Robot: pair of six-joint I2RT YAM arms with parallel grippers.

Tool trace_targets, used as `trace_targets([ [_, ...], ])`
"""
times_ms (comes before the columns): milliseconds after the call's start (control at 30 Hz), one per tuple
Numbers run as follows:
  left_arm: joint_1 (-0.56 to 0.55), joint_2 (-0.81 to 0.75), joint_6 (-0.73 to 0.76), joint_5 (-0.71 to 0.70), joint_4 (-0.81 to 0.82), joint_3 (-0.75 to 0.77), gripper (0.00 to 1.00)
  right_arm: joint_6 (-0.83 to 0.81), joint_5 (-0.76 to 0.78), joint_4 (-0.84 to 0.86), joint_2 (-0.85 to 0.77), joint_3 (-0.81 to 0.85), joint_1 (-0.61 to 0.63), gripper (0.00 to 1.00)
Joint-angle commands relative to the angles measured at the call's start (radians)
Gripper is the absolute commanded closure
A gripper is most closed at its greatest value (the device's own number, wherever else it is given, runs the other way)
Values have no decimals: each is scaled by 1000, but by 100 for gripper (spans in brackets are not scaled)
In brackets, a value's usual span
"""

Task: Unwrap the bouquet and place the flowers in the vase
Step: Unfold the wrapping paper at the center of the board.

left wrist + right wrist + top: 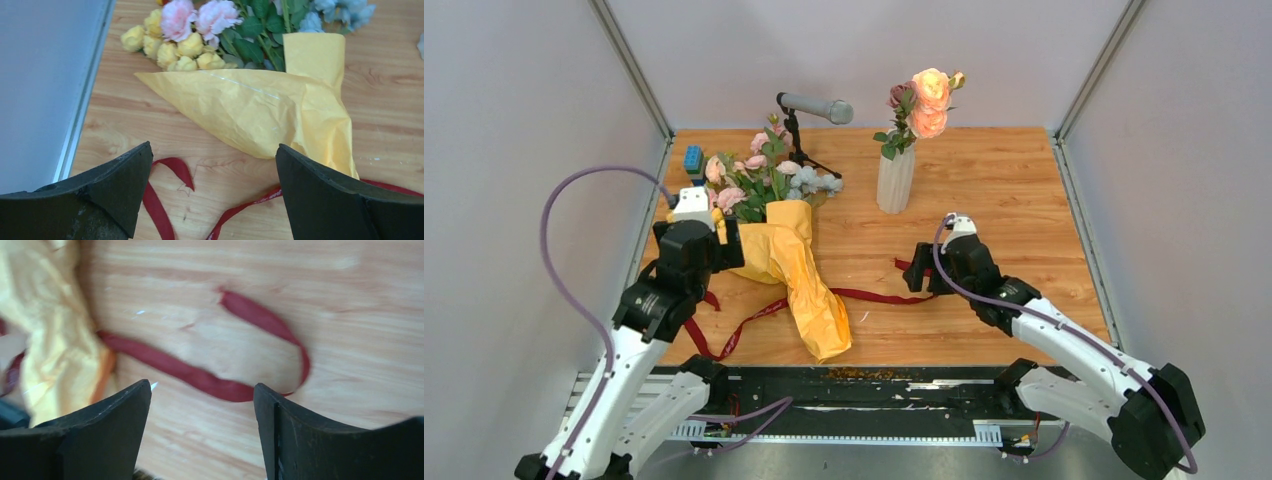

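The bouquet [796, 265] lies on the table's left half, its orange-yellow paper [260, 107] still folded round the stems. Pink, yellow and pale blue flowers [759, 178] stick out of its far end. The dark red ribbon [754, 322] lies loose across the wood, its one end curling by my right gripper [202, 390]. The white ribbed vase [896, 178] stands upright at the back centre with peach and pink roses [927, 102] in it. My left gripper [214, 155] hovers open above the ribbon [172, 172], just short of the paper. My right gripper is open above the ribbon [220, 385], nothing between its fingers.
A black microphone stand with a grey mic [816, 108] stands behind the bouquet. A small blue block [693, 159] sits at the far left edge. Grey walls close in the table on three sides. A black rail [864, 392] runs along the near edge.
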Motion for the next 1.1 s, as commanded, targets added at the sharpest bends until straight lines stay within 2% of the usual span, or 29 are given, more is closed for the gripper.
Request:
trace_targets([
  [0, 5, 46, 124, 149, 151, 14, 0, 193, -341, 57, -22, -22, 0, 24],
  [133, 5, 54, 206, 185, 268, -17, 0, 422, -533, 278, 13, -128, 47, 24],
  [267, 5, 77, 244, 144, 311, -80, 0, 528, -529, 387, 78, -156, 119, 24],
  [433, 5, 72, 232, 208, 318, -116, 0, 587, -495, 428, 208, -112, 218, 29],
  [633, 5, 51, 222, 241, 329, -136, 0, 687, -530, 595, 368, -87, 267, 37],
  [933, 5, 45, 220, 245, 322, -137, 0, 703, -477, 597, 451, -25, 288, 43],
  [1067, 5, 42, 220, 246, 322, -138, 0, 696, -453, 597, 479, -3, 288, 49],
])
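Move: The wrapping paper's lower end lies about 22 cm to the right hand's left, 11 cm back and 8 cm below. The ribbon's right half is some 11 cm left and 6 cm back, and a white scrap is 14 cm left and 10 cm back, both about 10 cm below. From the left hand, the lower end is roughly 19 cm right, 11 cm back and 22 cm below; the paper's wide flap is 7 cm right and 5 cm ahead. With its fingers coming either side of the paper's lower right edge but not shut on it, the right hand sweeps about 17 cm left and 10 cm back, dipping some 5 cm before lifting slightly. Its wrist swings nearly 50 degrees so the fingers point left and down, and their gap narrows partway. High up, the open left hand drifts about 5 cm right and 3 cm forward, nearer the paper, then waits. ##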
